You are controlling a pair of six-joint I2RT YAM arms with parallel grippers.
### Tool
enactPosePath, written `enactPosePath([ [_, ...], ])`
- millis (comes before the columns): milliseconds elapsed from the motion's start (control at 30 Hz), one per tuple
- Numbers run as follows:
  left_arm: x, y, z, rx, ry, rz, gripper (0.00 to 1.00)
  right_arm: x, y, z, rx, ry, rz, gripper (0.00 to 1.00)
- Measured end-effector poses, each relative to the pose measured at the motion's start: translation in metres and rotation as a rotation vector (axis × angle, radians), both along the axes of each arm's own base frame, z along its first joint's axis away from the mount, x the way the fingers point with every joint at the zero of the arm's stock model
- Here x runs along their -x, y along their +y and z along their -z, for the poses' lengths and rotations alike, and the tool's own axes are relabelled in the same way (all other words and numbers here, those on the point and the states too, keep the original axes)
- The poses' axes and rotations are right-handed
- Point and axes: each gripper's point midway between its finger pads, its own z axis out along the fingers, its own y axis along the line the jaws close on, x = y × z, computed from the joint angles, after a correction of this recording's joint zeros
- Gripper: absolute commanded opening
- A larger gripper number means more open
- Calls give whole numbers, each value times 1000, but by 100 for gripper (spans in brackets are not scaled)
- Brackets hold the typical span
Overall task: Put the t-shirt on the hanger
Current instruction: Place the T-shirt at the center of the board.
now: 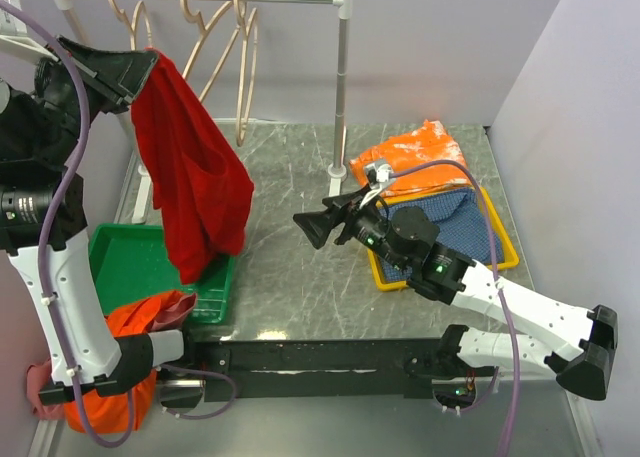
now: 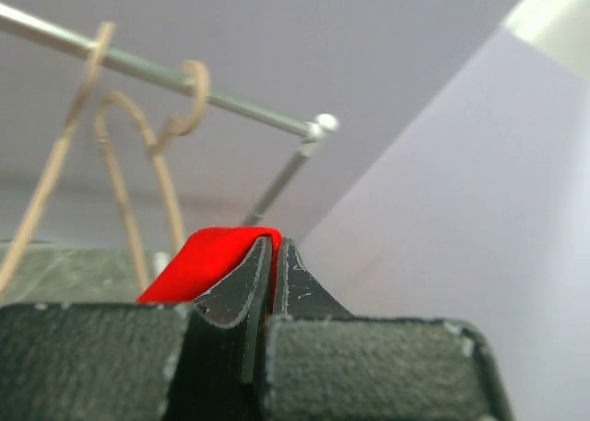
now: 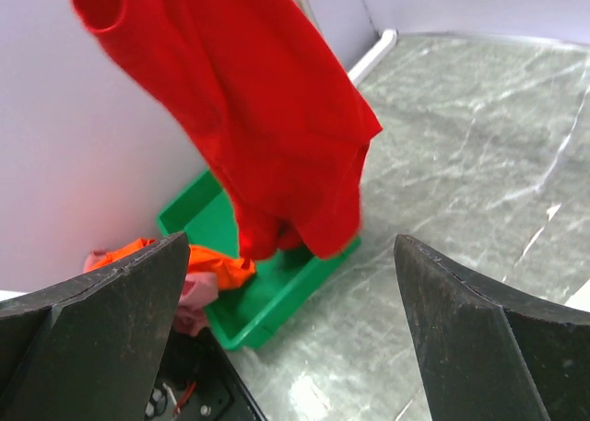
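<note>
The red t-shirt point(image 1: 195, 177) hangs in the air at the left, its lower end dangling over a green tray. My left gripper point(image 1: 150, 62) is raised high and shut on its top edge. In the left wrist view the jaws point(image 2: 274, 246) are pressed together with a fold of the t-shirt point(image 2: 207, 255) between them. Three pale wooden hangers hang on the rail behind; the nearest hanger point(image 1: 135, 22) is just beside the left gripper, and two hangers point(image 2: 129, 163) show in the left wrist view. My right gripper point(image 1: 310, 227) is open and empty, well above the table, facing the t-shirt point(image 3: 258, 99).
The green tray point(image 1: 140, 267) sits at the left edge, with orange and pink garments point(image 1: 130, 322) heaped at its near corner. A yellow tray point(image 1: 505, 247) holds a blue cloth point(image 1: 440, 217) at the right, an orange garment point(image 1: 420, 152) behind it. The rack's post point(image 1: 342, 87) stands mid-back.
</note>
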Motion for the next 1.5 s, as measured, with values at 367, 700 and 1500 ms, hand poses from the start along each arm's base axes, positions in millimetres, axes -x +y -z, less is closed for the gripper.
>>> enactPosePath([
  [367, 38, -44, -60, 130, -176, 274, 1, -5, -15, -21, -7, -39, 63, 100],
  [700, 63, -141, -45, 194, -136, 625, 1, -8, -46, -38, -35, -46, 178, 99],
  [1500, 58, -145, 424, -154, 793, 134, 1, -4, -80, 184, 269, 348, 348, 73],
])
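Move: The left hand already holds the T-shirt high up; the board's center lies about 18 cm to its right, 7 cm back and nearly 60 cm below, the green basket 15 cm left, 7 cm back and as low. From the open right hand the hanging T-shirt's middle is some 18 cm left, 3 cm ahead and 8 cm above; the yellow bin lies 26 cm right, 10 cm ahead and 31 cm down. Keeping its fingers shut on the T-shirt, the left hand lifts slightly while drawing back and right, then swings right and plunges nearly 50 cm to the board's center, tipping down some 45 degrees, and finishes by easing back left low over the board. The right hand rises a little and shifts right, then sinks towards the spread T-shirt's right end, tipping down and starting to close its fingers. ##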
